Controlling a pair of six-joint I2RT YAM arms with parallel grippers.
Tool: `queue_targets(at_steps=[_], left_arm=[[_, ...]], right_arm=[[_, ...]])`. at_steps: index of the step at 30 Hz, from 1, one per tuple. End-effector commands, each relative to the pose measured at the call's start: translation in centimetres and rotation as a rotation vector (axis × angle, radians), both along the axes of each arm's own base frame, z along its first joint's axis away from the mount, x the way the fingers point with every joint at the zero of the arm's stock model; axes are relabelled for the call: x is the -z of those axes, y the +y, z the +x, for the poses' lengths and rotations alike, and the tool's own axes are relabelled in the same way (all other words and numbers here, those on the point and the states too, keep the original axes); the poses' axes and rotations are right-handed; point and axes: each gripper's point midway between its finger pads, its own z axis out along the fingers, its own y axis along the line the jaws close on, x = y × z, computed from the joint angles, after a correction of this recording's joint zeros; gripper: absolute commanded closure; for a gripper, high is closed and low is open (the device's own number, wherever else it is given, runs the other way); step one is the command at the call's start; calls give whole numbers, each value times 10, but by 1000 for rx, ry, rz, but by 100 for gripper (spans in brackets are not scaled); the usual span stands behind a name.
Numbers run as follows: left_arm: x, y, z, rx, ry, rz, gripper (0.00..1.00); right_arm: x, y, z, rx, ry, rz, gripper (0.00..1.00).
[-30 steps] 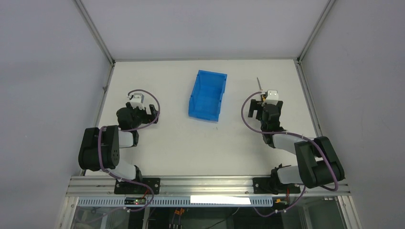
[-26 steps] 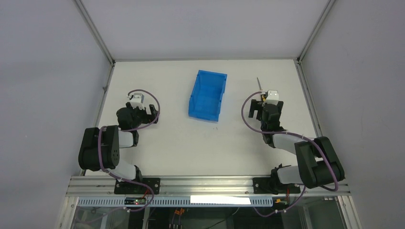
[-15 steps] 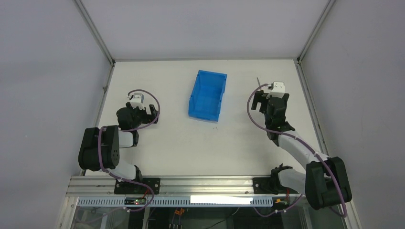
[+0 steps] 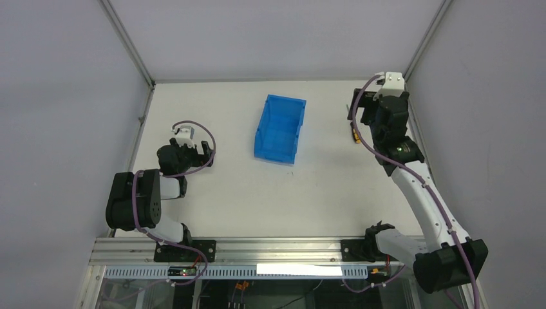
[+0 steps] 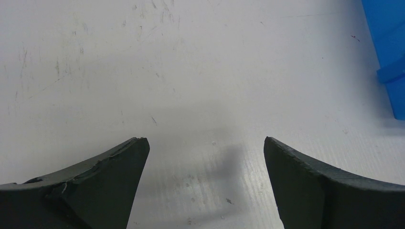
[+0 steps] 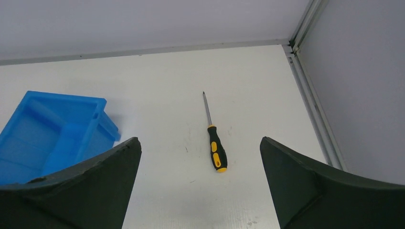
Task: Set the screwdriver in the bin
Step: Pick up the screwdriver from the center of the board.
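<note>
The screwdriver (image 6: 216, 145), with a black and yellow handle and a thin shaft, lies flat on the white table, tip pointing away. In the top view only part of it (image 4: 355, 133) shows, beside the right arm. The blue bin (image 4: 279, 129) stands in the middle of the table, to the screwdriver's left, and shows in the right wrist view (image 6: 52, 136). My right gripper (image 6: 199, 141) is open and empty, held high above the screwdriver; in the top view it (image 4: 375, 111) is near the far right corner. My left gripper (image 5: 205, 140) is open and empty just above bare table, left of the bin (image 5: 389, 47).
The enclosure's metal frame rail (image 6: 310, 95) and grey side wall run close along the right of the screwdriver. The back wall meets the table just beyond it. The left arm (image 4: 135, 199) is folded at the near left.
My right arm has risen and reached toward the far right corner, uncovering the screwdriver's handle. The screwdriver, the bin and the left arm have not moved.
</note>
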Motion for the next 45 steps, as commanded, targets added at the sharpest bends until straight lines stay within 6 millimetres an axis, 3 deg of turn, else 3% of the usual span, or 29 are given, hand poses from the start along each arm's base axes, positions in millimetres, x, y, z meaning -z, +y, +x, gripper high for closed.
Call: queue_targets(at_steps=[1, 6, 12, 16, 21, 25, 34, 45], left_arm=[[-12, 2, 3, 6, -52, 12, 1], [-11, 2, 3, 6, -51, 12, 1], [-11, 2, 3, 6, -51, 12, 1], [-11, 2, 3, 7, -51, 12, 1], [-11, 2, 3, 6, -51, 12, 1], [-11, 2, 3, 6, -51, 12, 1], [-11, 2, 3, 6, -51, 12, 1], [-11, 2, 3, 6, -51, 12, 1]], right_arm=[[-43, -1, -10, -35, 2, -47, 1], [-80, -4, -10, -30, -21, -71, 1], [-109, -12, -12, 13, -57, -61, 1], [-108, -9, -5, -4, 3, -69, 1], [-90, -3, 15, 5, 128, -49, 1], [-65, -4, 33, 33, 203, -33, 1], [23, -31, 64, 148, 385, -23, 1], [155, -36, 77, 163, 691, 58, 1]])
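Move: The screwdriver lies on the board about 13 cm ahead of the right hand, roughly 3 cm to its right and some 28 cm below, shaft pointing away and handle nearest. The blue bin stands about 29 cm to the right hand's left and 9 cm ahead, some 25 cm lower. From the idle left hand, the screwdriver is around 61 cm to the right, 13 cm ahead and 6 cm down. Finish raising the right gripper by about 10 cm, then swing over into a steep descent of roughly 22 cm towards the screwdriver's handle, easing forward and a little to the right as it sinks. Tip the fingers down some 35 degrees along the way, keep them wide open, and stay clear above the handle. ##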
